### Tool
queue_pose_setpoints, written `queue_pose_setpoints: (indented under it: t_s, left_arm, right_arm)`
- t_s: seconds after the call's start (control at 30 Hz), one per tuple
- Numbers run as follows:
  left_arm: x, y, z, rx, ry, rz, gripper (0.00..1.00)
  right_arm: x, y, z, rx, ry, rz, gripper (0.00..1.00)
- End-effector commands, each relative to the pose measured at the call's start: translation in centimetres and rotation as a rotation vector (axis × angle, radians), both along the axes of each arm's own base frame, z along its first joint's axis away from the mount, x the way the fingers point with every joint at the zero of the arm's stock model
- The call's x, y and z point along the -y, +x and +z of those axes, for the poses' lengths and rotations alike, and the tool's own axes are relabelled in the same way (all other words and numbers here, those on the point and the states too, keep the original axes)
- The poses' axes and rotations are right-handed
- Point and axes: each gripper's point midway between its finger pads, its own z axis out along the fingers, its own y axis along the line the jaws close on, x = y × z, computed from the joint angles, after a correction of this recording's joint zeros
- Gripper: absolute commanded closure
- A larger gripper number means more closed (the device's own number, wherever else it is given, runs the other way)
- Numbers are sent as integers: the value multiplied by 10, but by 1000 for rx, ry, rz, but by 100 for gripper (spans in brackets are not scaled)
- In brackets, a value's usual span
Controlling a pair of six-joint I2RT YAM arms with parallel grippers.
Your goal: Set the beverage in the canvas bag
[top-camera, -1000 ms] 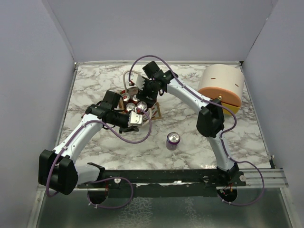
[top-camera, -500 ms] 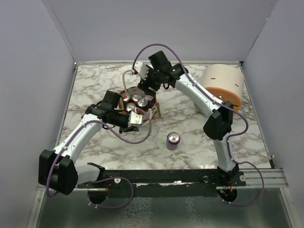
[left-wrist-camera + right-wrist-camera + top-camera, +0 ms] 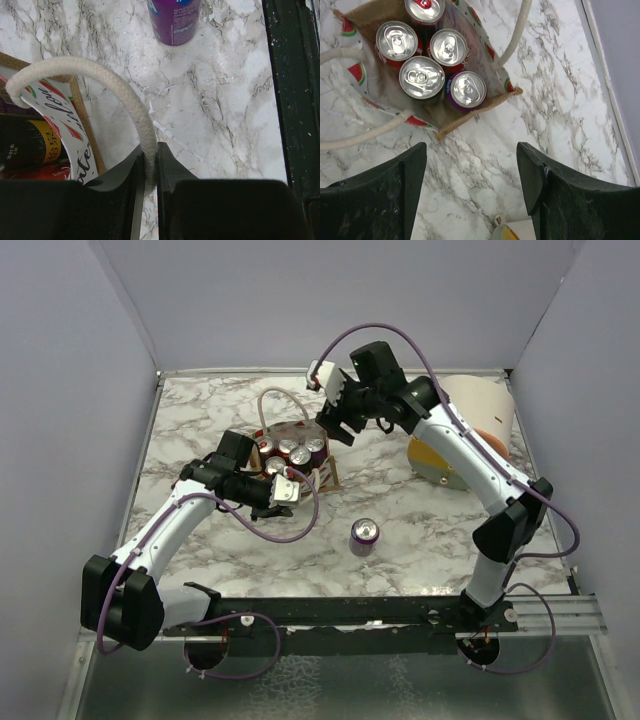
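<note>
The canvas bag (image 3: 322,473) stands left of centre on the marble table, with several cans upright inside it. One of these has a purple body (image 3: 466,89). My left gripper (image 3: 284,491) is at the bag's near side, shut on a white rope handle (image 3: 115,82), which runs between its fingers (image 3: 170,170). A purple beverage can (image 3: 364,536) stands alone on the table in front of the bag, also at the top of the left wrist view as the can (image 3: 175,20). My right gripper (image 3: 334,426) hovers open and empty just beyond the bag's far right corner (image 3: 512,91).
A peach-and-yellow domed container (image 3: 478,408) sits at the back right, partly behind the right arm, and looks tilted. Its yellow edge (image 3: 506,233) shows below the right gripper. Grey walls enclose the table; a black rail (image 3: 380,610) runs along the near edge.
The right arm has swung up and to the right, taking its open gripper off the top of the bag. The domed container has not moved. The left gripper has not moved.
</note>
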Motion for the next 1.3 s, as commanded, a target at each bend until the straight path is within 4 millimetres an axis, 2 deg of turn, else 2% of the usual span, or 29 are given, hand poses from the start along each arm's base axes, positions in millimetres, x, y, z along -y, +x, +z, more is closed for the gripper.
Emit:
queue_pose_setpoints:
  t_s: [0.0, 0.13, 0.23, 0.27, 0.3, 0.33, 0.4, 0.5, 0.67, 0.83, 1.1, 1.27]
  left_arm:
    - [6, -16, 9, -55, -59, -32, 85]
    - [4, -13, 4, -69, -38, -6, 85]
    - [3, -12, 2, -67, -31, -2, 85]
    - [3, -12, 1, -65, -30, -2, 85]
    - [3, -11, 1, -63, -29, -1, 85]
    - [2, -11, 1, -61, -27, 1, 85]
    - [1, -10, 0, -58, -27, 5, 85]
    - [0, -10, -2, -59, -26, 5, 85]
    - [1, -10, -3, -58, -28, 3, 85]
    - [1, -10, -2, -54, -29, 2, 85]
    - [0, -10, -4, -62, -25, 8, 85]
    - [0, -9, -4, -67, -22, 9, 85]
  right_arm:
    - [24, -18, -4, -67, 15, -7, 28]
    - [40, -59, -13, -179, 76, 105, 26]
    - [51, -94, -29, -231, 78, 186, 24]
    - [53, -108, -42, -275, 77, 213, 22]
    - [54, -117, -43, -284, 89, 237, 21]
    - [58, -129, -56, -323, 85, 253, 18]
    - [64, -145, -71, -360, 82, 284, 2]
    - [74, -162, -90, -379, 63, 307, 0]
    - [84, -171, -108, -341, 44, 324, 0]
    - [88, -170, -130, -323, 20, 323, 0]
    - [79, -170, -154, -317, 62, 347, 0]
    - [73, -168, -166, -298, 77, 358, 3]
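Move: Behind the right hand by about 19 cm and some 6 cm to its right, the last loose purple can stands on the table, its middle roughly 22 cm lower. The canvas bag's middle is about level with that hand and 11 cm to its left, at a similar depth below; the purple can inside is about 4 cm ahead and 5 cm left of the hand. From the left hand the loose can is some 17 cm right, 4 cm back and 10 cm lower. Swinging away from the bag, the right hand travels back about 18 cm and right some 9 cm while sinking about 16 cm, the last stretch almost straight down to beside the loose can's lid. Its already open fingers spread fully, and the wrist tips down some 20 degrees and turns counter-clockwise. The left hand stays put, keeping its pinch on the near bag handle. ##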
